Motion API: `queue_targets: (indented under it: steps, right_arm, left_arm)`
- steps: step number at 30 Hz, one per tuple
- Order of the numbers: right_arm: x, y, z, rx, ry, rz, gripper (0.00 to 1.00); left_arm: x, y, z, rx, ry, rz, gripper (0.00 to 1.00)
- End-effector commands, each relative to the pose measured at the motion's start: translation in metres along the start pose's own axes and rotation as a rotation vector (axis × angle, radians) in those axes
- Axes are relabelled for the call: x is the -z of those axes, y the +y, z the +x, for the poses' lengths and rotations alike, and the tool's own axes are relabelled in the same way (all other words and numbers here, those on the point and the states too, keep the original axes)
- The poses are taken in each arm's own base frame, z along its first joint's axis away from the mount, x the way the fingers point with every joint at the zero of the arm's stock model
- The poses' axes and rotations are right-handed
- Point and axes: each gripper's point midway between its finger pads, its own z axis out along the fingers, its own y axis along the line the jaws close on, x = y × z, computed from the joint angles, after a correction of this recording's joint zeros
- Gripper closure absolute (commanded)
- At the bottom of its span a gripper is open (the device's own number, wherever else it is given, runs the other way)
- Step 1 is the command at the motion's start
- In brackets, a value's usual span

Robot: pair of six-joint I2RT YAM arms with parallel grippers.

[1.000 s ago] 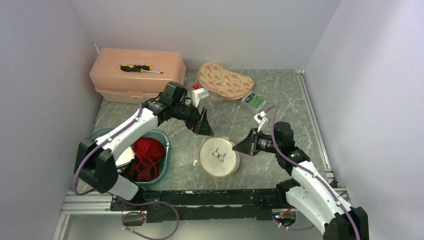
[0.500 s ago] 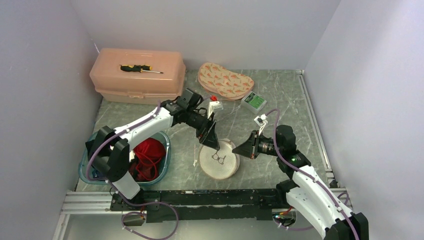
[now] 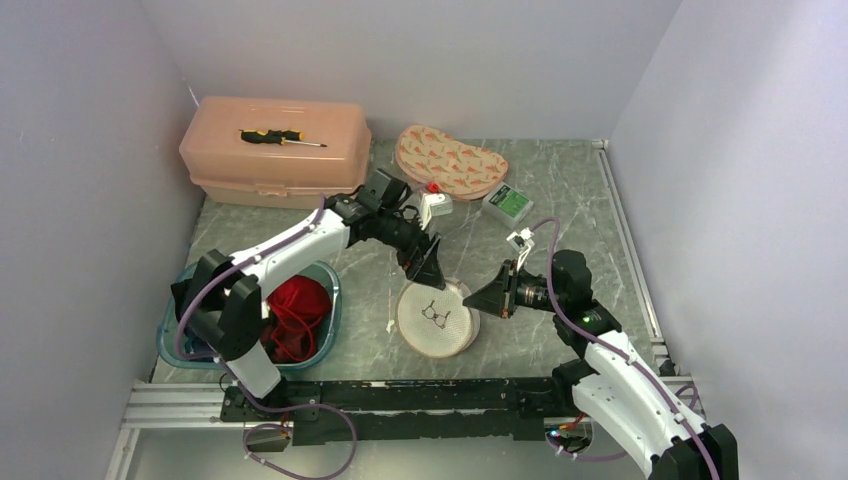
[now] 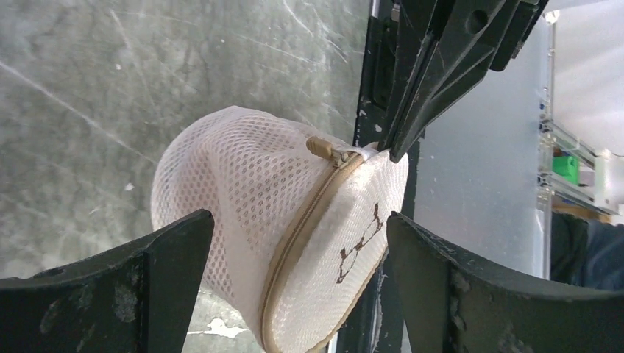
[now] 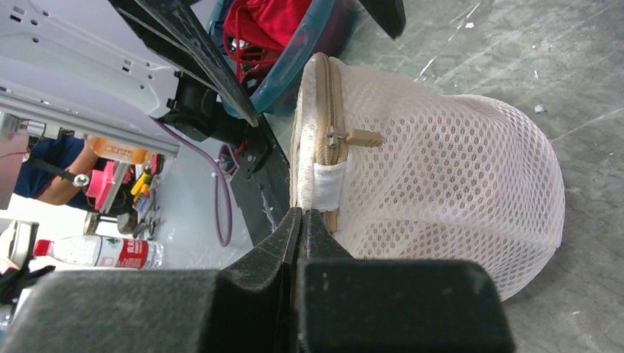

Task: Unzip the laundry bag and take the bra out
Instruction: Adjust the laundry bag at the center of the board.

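The laundry bag [image 3: 437, 318] is a round white mesh pouch with a tan zipper, held up over the grey table. My right gripper [image 3: 470, 300] is shut on the white tab [image 5: 327, 184] at the bag's rim [image 5: 441, 169], just below the zipper pull [image 5: 357, 137]. My left gripper [image 3: 432, 272] hangs open over the bag's far edge. In its own view the bag [image 4: 257, 191] lies between the spread fingers of the left gripper [image 4: 299, 219] without touching them. The red bra [image 3: 297, 305] lies in the teal basin [image 3: 335, 290] at the left, and the right wrist view shows the bra [image 5: 261, 22] too.
A pink toolbox [image 3: 275, 150] with a screwdriver [image 3: 280, 137] on its lid stands at the back left. A patterned pouch [image 3: 450, 160] and a small green-and-white box [image 3: 508, 202] lie behind the bag. A white mark is on the table left of the bag.
My left arm has moved slightly right at the bag's far edge. The right gripper has kept its hold on the tab.
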Motion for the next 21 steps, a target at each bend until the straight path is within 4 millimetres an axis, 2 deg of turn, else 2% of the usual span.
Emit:
queue_targets:
  steps: [1, 4, 8, 11, 16, 18, 19, 20, 21]
  right_arm:
    - [-0.001, 0.010, -0.007, 0.052, -0.017, -0.044, 1.00]
    - [-0.001, 0.011, -0.007, 0.054, -0.018, -0.052, 1.00]
    - [0.000, 0.014, -0.008, 0.060, -0.021, -0.062, 1.00]
    - [0.000, 0.014, -0.008, 0.062, -0.021, -0.060, 1.00]
    - [0.001, 0.015, -0.009, 0.066, -0.025, -0.062, 1.00]
    - [0.001, 0.016, -0.009, 0.068, -0.025, -0.065, 1.00]
    - [0.001, 0.017, -0.009, 0.068, -0.025, -0.066, 1.00]
    - [0.001, 0.017, -0.009, 0.069, -0.024, -0.067, 1.00]
    - [0.001, 0.018, -0.010, 0.069, -0.026, -0.066, 1.00]
  left_arm:
    - [0.031, -0.021, -0.044, -0.172, -0.106, -0.080, 0.06]
    - [0.029, -0.025, -0.037, -0.179, -0.084, -0.038, 0.06]
    - [0.003, -0.020, -0.006, -0.101, 0.021, 0.064, 0.07]
    - [-0.011, -0.024, 0.010, -0.078, 0.070, 0.130, 0.06]
    - [-0.020, -0.024, 0.020, -0.075, 0.096, 0.132, 0.09]
    - [-0.021, -0.022, 0.022, -0.064, 0.108, 0.137, 0.18]
    - [-0.022, -0.023, 0.022, -0.057, 0.111, 0.142, 0.26]
    - [-0.022, -0.024, 0.022, -0.053, 0.113, 0.151, 0.35]
    - [-0.023, -0.024, 0.021, -0.047, 0.113, 0.157, 0.49]
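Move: Just below the wide-open left hand is the stretch of the laundry bag's zipped rim it goes for: about 3 cm back, 2 cm to its right and 3 cm down. The zipper pull sits some 2 cm back, 3 cm right and 3 cm below that hand; the green-labelled box stands about 15 cm ahead, 18 cm right and 16 cm lower. From the right hand, already pinching the rim, that stretch lies roughly 5 cm left, 2 cm ahead and level. Lifting about 3 cm first, the left hand then comes down some 6 cm while drawing back about 3 cm and turning slightly clockwise, setting its fingers astride the bag's zipped rim, one on the glasses-print face and one on the mesh side next to the pull. Its fingers start to close at the end. The right hand stays in place and keeps its pinch on the rim. ##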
